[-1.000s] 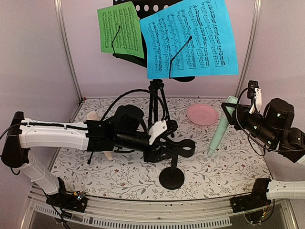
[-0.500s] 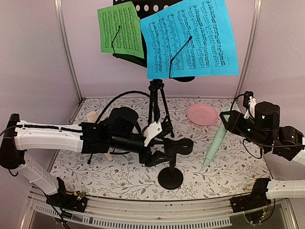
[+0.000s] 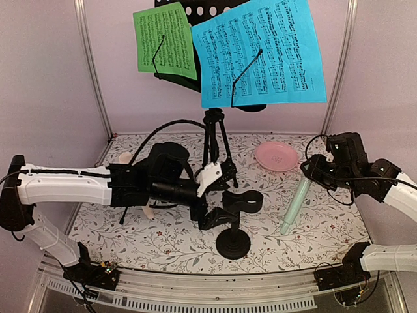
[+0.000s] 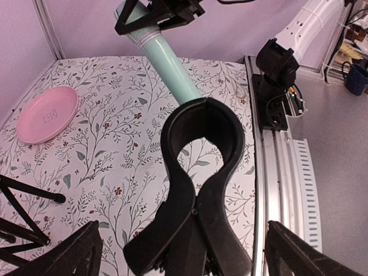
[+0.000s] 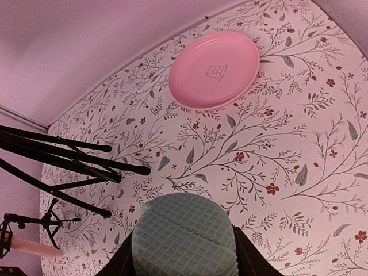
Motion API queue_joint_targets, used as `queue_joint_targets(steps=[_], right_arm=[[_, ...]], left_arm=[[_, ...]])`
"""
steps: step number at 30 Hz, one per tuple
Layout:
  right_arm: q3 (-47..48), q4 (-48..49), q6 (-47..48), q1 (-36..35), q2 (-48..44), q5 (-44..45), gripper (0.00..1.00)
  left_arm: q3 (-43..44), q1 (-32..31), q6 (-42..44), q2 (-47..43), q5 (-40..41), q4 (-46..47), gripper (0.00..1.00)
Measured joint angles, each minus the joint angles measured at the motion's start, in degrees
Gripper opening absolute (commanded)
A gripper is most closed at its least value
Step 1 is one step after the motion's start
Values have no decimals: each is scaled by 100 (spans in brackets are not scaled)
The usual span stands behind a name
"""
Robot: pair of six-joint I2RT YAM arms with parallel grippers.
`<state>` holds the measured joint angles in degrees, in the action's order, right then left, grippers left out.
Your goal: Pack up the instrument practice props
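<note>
The black music stand rises at the back, holding a green sheet and a blue sheet. A black mic holder stands on a round base. My left gripper is open, its fingers wide on either side of the holder's clip tail without touching it. My right gripper is shut on the head of the mint microphone, which slants down toward the table. A beige microphone lies mostly hidden behind the left arm.
A round pink plate lies at the back right of the floral table. The stand's tripod legs spread across the middle back. A small black tripod stands by the beige microphone. Metal frame posts flank the table.
My left gripper has opened wide and let go of the mic holder's clip. The right arm has swung inward and lowered the mint microphone toward the table.
</note>
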<state>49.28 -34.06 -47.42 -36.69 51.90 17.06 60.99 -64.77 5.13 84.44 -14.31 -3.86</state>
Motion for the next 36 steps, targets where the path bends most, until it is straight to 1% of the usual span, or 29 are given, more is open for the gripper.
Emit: queue_joint_targets(steps=[9,14,15,16,18,24,27,30,33,36], right_arm=[[267,-501,-74,1047,861,-1176,14],[315,-579,238,1700,1462,-2013,18],[330,-590,289,1805,1672,-2098,18],[380,-625,396,1884,1902,-2234,20],[485,-680,603,1934,2277,-2400,24],[918,-782,1259,1952,3263,-2734,27],[1158,-807,1550,1952,3757,-2846,28],[1360,-815,1840,1952,4282,-2964,30],[1513,-866,2065,1952,4739,-2970,32],[1639,-920,2238,1952,5051,-2959,35]], left_arm=[[433,0,-2,-282,151,-317,99],[457,0,-33,-649,341,-450,99],[461,0,-57,-721,407,-481,99],[485,0,-85,-800,492,-527,99],[562,0,-140,-896,664,-627,99],[1036,50,-553,-1082,1475,-1056,99],[1419,122,-896,-1097,1963,-1364,99],[1845,297,-1294,-1099,2479,-1777,99],[2184,531,-1611,-1132,2828,-2159,99],[2308,675,-1871,-1309,3185,-2450,99]])
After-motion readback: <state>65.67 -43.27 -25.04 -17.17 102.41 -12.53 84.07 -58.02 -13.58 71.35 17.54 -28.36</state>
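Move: Some 22 cm below the right hand, which already holds the green tube by its upper end, and about 6 cm ahead lies the open patch of table. The pink plate is roughly 23 cm ahead and 2 cm left, the black holder some 14 cm back and 21 cm left. Beside the left hand, already wide open, the black holder's middle is about 2 cm right and 10 cm below; the music stand's legs are some 24 cm ahead, 6 cm left. Lowering the green tube towards the open table in front of the plate, the right hand sinks about 19 cm and eases forward, tipping its fingers some 45 degrees to point nearly straight down while keeping its grip. Meanwhile the wide-open left hand lifts clear of the black holder, first straight up, then also left and forward, swinging counter-clockwise. ##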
